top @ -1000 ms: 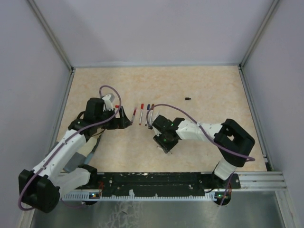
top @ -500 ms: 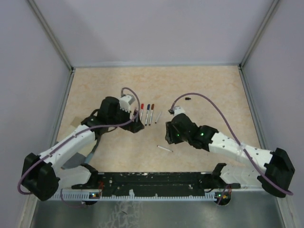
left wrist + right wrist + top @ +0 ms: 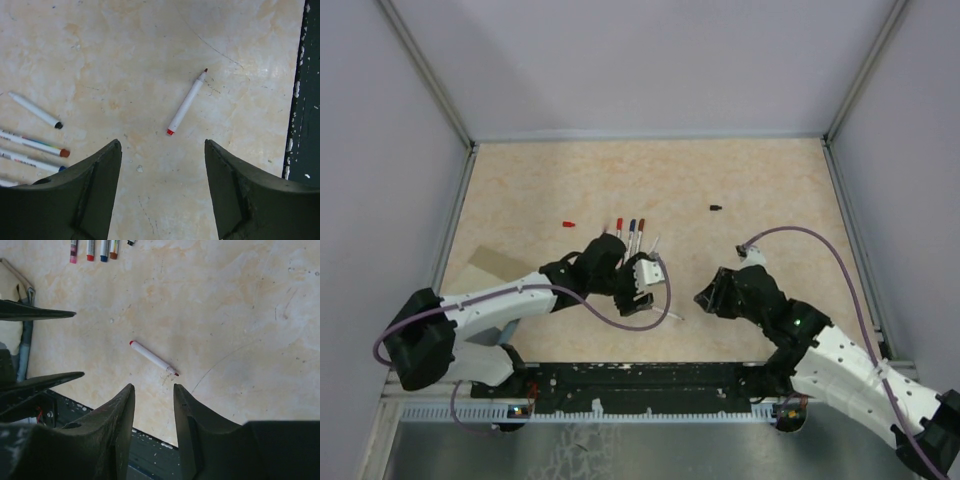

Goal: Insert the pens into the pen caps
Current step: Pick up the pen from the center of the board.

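Note:
A white pen with a red tip (image 3: 186,102) lies alone on the table, uncapped, near the front rail (image 3: 666,314) (image 3: 152,357). My left gripper (image 3: 162,145) hovers open just short of it, nothing between its fingers; from above it sits left of the pen (image 3: 638,296). My right gripper (image 3: 154,386) is open and empty too, to the pen's right (image 3: 705,298). Several more pens (image 3: 631,231) lie side by side behind the left gripper (image 3: 97,248) (image 3: 34,144). A red pen cap (image 3: 568,224) lies far left of them and a black pen cap (image 3: 716,208) far right.
The black front rail (image 3: 650,385) runs along the near table edge, close to the loose pen (image 3: 305,100). A tan flat sheet (image 3: 485,262) lies under the left arm. Grey walls enclose the table on three sides.
The left gripper swung from the pen row toward the near side, over to the loose pen, its jaws narrowing a little. The right arm left that pen on the table and drew back right.

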Controlling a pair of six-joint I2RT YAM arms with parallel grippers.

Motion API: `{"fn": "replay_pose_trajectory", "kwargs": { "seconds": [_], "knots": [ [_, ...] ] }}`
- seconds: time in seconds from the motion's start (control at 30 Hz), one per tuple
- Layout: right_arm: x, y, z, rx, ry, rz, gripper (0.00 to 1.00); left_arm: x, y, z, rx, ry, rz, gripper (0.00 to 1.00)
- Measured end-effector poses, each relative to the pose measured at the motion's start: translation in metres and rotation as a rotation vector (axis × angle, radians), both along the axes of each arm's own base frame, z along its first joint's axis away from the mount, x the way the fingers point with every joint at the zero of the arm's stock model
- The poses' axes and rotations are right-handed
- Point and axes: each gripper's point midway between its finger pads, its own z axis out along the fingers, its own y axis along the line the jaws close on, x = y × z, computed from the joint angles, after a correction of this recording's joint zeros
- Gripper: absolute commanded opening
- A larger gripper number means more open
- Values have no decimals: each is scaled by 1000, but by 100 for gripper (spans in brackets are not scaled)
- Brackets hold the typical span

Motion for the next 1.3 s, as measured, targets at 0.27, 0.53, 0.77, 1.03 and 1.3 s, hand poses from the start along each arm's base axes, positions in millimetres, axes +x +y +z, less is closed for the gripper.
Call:
{"fn": "replay_pose_trajectory", "kwargs": {
  "seconds": [0.27, 0.53, 0.77, 1.03, 1.3],
  "knots": [
    [-15, -5, -5, 96, 13, -22, 36, -15, -13, -46, 93, -17, -222, 55],
    [-21, -7, -5, 130, 26, -26, 36, -18, -32, -67, 129, -14, -332, 50],
    [-24, -8, -7, 125, 36, -27, 36, -20, -36, -90, 192, -4, -356, 41],
    [-24, -8, -7, 124, 37, -27, 36, -13, -47, -92, 220, -28, -360, 19],
    [-24, -12, -11, 117, 56, -59, 36, -11, -47, -92, 240, 0, -319, 12]
  ]
}}
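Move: The pen at the centre of the board lies under the left hand and to its right: about 6 cm right, 2 cm back and 10 cm below. The other pens stand well forward: the black-ended pen some 16 cm ahead and 3 cm right of the hand, the brown-ended pen about 19 cm ahead and 2 cm left. From the right hand the centre pen is about 9 cm left, 1 cm back and 10 cm below. Down and to its right, the left hand sinks about 9 cm onto the centre pen, shifting some 5 cm sideways, while the wrist turns about 20 degrees clockwise and the fingers tip steeper. Its fingers narrow on the way, then pinch the white barrel just behind its middle, towards the red end. The right hand, empty, draws back a couple of centimetres. ##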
